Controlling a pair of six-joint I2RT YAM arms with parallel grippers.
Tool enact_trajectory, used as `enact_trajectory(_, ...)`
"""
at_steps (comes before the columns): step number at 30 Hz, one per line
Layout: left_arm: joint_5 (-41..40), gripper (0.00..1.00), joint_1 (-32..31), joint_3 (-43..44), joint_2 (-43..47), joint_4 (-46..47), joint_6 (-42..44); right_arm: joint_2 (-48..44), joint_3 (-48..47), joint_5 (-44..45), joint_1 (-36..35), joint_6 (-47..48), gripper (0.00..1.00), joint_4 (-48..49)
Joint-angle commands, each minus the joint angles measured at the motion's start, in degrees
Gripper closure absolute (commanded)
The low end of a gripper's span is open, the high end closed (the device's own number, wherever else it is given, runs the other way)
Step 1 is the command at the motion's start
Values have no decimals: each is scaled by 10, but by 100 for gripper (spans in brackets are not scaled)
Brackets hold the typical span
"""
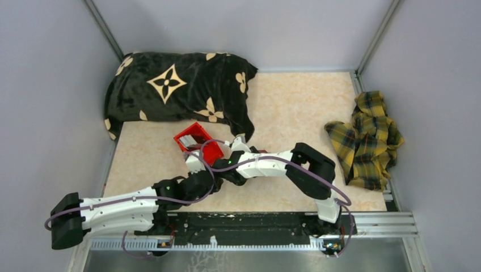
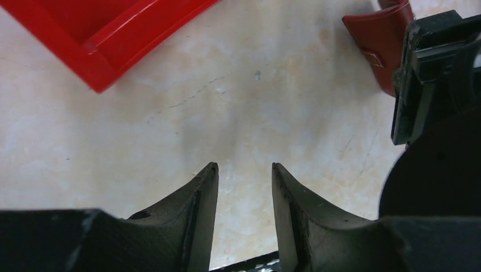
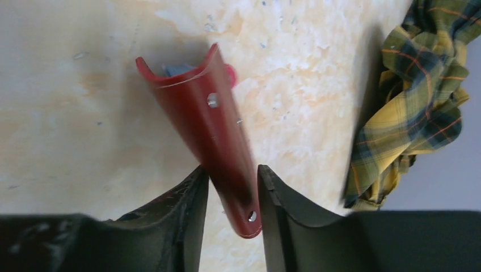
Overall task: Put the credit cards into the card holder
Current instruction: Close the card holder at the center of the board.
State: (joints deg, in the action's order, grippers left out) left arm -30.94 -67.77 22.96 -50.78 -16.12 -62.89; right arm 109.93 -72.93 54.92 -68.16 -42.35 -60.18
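The card holder (image 3: 210,119), a dark-red folded wallet with silver snaps, rests blurred on the table just beyond the fingertips of my right gripper (image 3: 232,169). The jaws stand apart, with a gap showing beside the wallet's lower end. Its open mouth points away and shows blue-grey lining. In the left wrist view the card holder (image 2: 379,42) appears at the upper right, against the right gripper's black body. My left gripper (image 2: 244,165) is open over bare table with nothing between its fingers. Pale credit cards (image 1: 192,136) lie in the red bin (image 1: 199,146).
A corner of the red bin (image 2: 108,34) lies just ahead-left of the left gripper. A black patterned pillow (image 1: 176,93) fills the back left. A yellow plaid cloth (image 1: 367,139) is bunched at the right edge. Grey walls enclose the table.
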Motion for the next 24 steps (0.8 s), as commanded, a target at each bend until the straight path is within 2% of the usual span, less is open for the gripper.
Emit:
enact_trajectory(1, -8, 54, -6, -4, 16, -11, -10, 16, -59, -21, -41, 3, 57, 14)
enact_trajectory(5, -9, 54, -8, -6, 21, -22, -19, -3, -65, -69, -57, 9, 46, 58)
enact_trajectory(9, -14, 54, -13, -7, 26, -32, -29, -55, -44, -104, -62, 13, 45, 105)
enact_trajectory(15, -19, 54, -20, 11, -11, -25, -29, -158, 12, -105, -59, 8, 45, 147)
enact_trajectory(19, -15, 54, -23, 44, -75, -2, -10, -234, 63, -116, -25, 22, 45, 180)
enact_trajectory(24, -9, 54, -24, 84, -149, 38, 30, -326, 157, -191, 62, 69, 45, 276)
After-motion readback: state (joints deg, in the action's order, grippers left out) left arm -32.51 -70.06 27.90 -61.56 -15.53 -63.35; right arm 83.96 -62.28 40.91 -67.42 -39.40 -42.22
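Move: The card holder, folded over but standing on edge and gaping, is still between the right hand's parting fingertips, its middle about 3 cm ahead, level sideways and some 2 cm lower. The red tray lies roughly 19 cm to the right hand's left and 10 cm farther out, about 4 cm lower. From the empty left hand, the card holder is some 13 cm to the right and 7 cm ahead, a couple of centimetres lower. The right hand opens its fingers from partly to about half open and sweeps some 6 cm to its left and 3 cm back, low over the table, so that the card holder comes free of them; it then rises about 6 cm off the card holder, drifting back right and a little forward, while the wrist rolls some 35 degrees, left side up. The left hand, empty and half open throughout, first eases a little left, away from the card holder, then comes back about 3 cm to the right towards it. ##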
